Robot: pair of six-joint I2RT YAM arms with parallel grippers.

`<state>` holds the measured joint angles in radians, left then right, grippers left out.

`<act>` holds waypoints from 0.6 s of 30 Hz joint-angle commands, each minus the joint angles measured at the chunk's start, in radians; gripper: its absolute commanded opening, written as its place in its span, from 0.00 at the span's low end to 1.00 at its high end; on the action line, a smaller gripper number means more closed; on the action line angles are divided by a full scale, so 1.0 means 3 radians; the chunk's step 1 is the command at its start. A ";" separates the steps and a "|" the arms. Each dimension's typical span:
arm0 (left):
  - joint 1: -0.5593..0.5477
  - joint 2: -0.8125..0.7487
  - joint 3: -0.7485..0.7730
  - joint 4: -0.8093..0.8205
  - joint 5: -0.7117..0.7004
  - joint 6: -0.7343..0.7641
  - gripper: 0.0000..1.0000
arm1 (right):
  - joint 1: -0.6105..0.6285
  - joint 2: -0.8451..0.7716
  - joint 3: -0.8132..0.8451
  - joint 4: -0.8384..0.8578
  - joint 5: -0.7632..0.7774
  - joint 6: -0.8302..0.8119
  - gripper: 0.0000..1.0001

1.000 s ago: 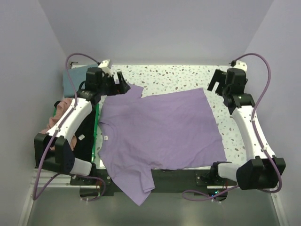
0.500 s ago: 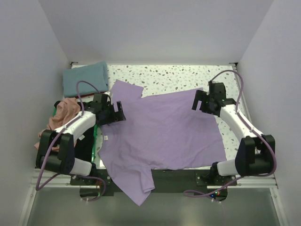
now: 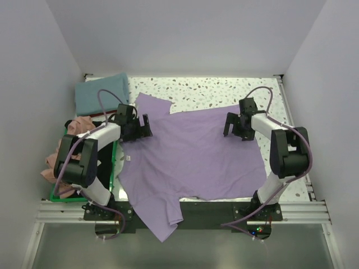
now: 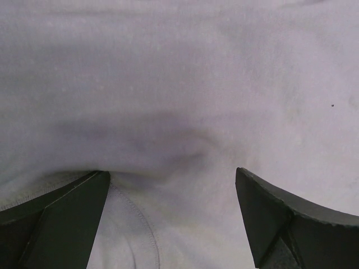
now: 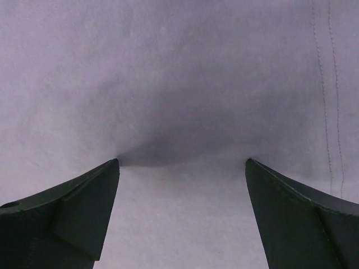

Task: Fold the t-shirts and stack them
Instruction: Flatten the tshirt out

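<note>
A lavender purple t-shirt [image 3: 190,157] lies spread flat across the table, one sleeve hanging over the near edge. My left gripper [image 3: 138,128] is open and pressed down on the shirt's far left part near the collar; its view [image 4: 173,179] shows purple cloth and a seam between the fingers. My right gripper [image 3: 234,126] is open and pressed down on the shirt's far right corner; purple cloth fills its view [image 5: 182,165]. A folded teal t-shirt [image 3: 101,92] lies at the far left corner. A salmon pink t-shirt [image 3: 70,140] and a black one [image 3: 100,162] sit at the left.
A green plastic bin [image 3: 116,162] at the left edge holds the pink and black shirts. The speckled tabletop [image 3: 213,89] shows beyond the purple shirt. White walls close in on three sides.
Both arms have drawn in from the far corners and come down onto the shirt's far edge. The far left sleeve lies about as flat as before. Both grippers stay open.
</note>
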<state>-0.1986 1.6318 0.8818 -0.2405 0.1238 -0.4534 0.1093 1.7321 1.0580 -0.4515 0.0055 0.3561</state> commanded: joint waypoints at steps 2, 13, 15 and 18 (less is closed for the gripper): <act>0.0007 0.0349 0.0093 0.0009 -0.0121 0.0079 1.00 | -0.0006 0.0188 0.0242 0.0027 0.0180 -0.0011 0.97; -0.0023 0.1177 0.1180 -0.0282 -0.0234 0.0371 1.00 | -0.0114 0.0710 0.0742 -0.0243 0.0615 0.0081 0.98; -0.0059 0.1361 0.1370 -0.0323 -0.0218 0.0437 1.00 | -0.0165 0.0766 0.0814 -0.0279 0.0661 0.0091 0.98; -0.0105 0.1616 0.1769 -0.0384 -0.0193 0.0524 1.00 | -0.0246 0.0863 0.0952 -0.0336 0.0713 0.0096 0.98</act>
<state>-0.2150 2.0132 1.3609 -0.2840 0.0719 -0.3515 0.0746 1.9442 1.3109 -0.5079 0.1654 0.3683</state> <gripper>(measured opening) 0.997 0.979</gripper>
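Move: The purple t-shirt lies right under both open hands, fingertips on the cloth: its middle is about 12 cm back and 31 cm right of the left hand. The far-left sleeve is some 16 cm ahead and 9 cm right of the left hand, the blue t-shirt stack 22 cm ahead and 20 cm left. From the right hand, the shirt's middle is 13 cm back and 26 cm left; its far-right corner is about 15 cm straight ahead. Forward along the table, both wide-open hands drag the t-shirt away from the front edge, fingertips still resting on it. The left goes about 12 cm almost straight out, drifting slightly right; the right goes some 6 cm forward and 3 to 4 cm right, turning a little clockwise. Both speed up early on and stay at table height. ##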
